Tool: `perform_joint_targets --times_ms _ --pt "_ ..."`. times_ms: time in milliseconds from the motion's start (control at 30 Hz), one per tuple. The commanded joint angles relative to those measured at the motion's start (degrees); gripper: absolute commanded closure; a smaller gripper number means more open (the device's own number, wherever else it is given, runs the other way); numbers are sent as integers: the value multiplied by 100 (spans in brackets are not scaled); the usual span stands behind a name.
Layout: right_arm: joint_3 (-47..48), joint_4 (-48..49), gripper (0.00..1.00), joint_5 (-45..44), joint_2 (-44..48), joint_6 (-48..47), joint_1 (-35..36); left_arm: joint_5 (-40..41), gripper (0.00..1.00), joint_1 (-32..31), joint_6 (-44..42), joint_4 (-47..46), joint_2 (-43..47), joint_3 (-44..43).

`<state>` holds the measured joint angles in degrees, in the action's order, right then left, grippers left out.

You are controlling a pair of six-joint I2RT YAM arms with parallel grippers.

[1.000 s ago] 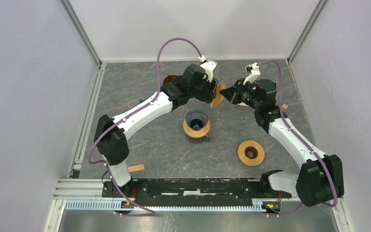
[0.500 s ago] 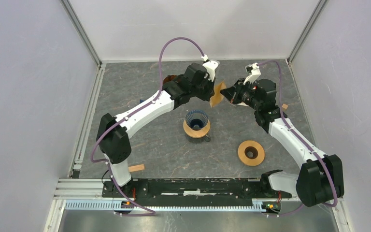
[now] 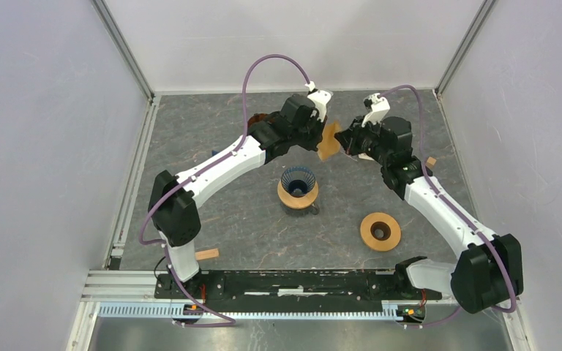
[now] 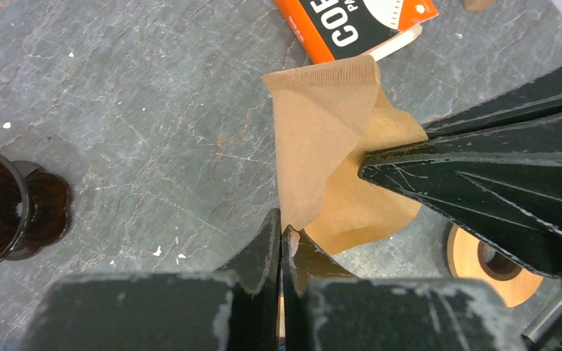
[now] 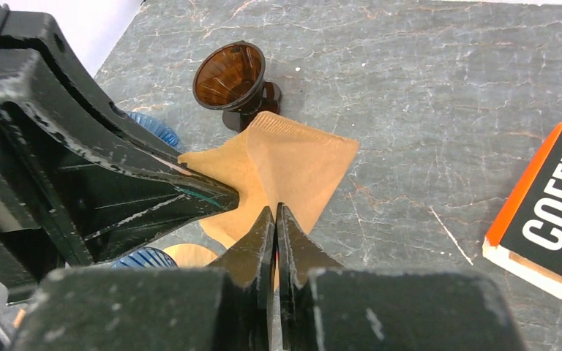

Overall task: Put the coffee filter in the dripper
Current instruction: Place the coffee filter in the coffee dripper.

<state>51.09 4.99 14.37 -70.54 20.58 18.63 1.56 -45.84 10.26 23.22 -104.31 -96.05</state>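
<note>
A brown paper coffee filter [image 3: 328,141] hangs in the air between both grippers, above the back of the table. My left gripper [image 4: 283,228] is shut on the lower edge of the coffee filter [image 4: 322,146]. From the other side, my right gripper [image 5: 276,208] pinches the coffee filter [image 5: 293,164] with its jaws all but together. A blue ribbed dripper [image 3: 298,179] sits on a wooden ring at the table's middle, in front of and below the filter. Behind the left arm stands a brown glass dripper [image 5: 235,73].
An orange and black coffee filter box [image 5: 549,212] lies flat under the right arm. A second wooden ring [image 3: 380,231] sits at the front right. Small wooden blocks lie at the front left [image 3: 206,254] and by the right wall [image 3: 431,161].
My left gripper has closed onto the filter's edge. The right wrist has shifted slightly left and toward the back, with the filter still between the two grippers.
</note>
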Motion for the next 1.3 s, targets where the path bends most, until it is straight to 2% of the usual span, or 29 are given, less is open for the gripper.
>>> perform_joint_targets --times_ms 0,400,900,1267 --pt "278 -15 92 -423 118 -479 113 324 98 -64 -466 13 24 -240" --pt "234 -16 91 -941 172 -1238 285 502 98 -74 -749 -20 216 -120" --pt "217 2 70 -1159 137 -1621 609 205 98 -77 -432 58 218 -263" --pt "235 -64 60 -1393 -15 -1732 696 81 98 -80 -210 44 266 -271"
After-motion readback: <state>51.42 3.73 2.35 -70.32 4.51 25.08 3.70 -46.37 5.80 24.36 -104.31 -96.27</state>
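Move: My left hand still has the filter in its shut fingers; the dripper it is meant for stands about 8 cm back from that hand, 6 cm to its left and 10 cm lower. The brown cup is 5 cm ahead, 15 cm left and 18 cm below. My right fingers are at the filter's right-hand edge, the filter's middle about 3 cm to their left; from them the coffee box lies 15 cm to the right, level ahead, some 22 cm down. I part my right fingers around the filter's right-hand edge, from almost shut to over a third open, giving up their pinch on the paper. As they open I roll that wrist about 20 degrees, left side sinking, with the fingertips hardly leaving their spot. My left hand keeps its grip on the filter and holds nearly still, tilting only some 5 degrees. ##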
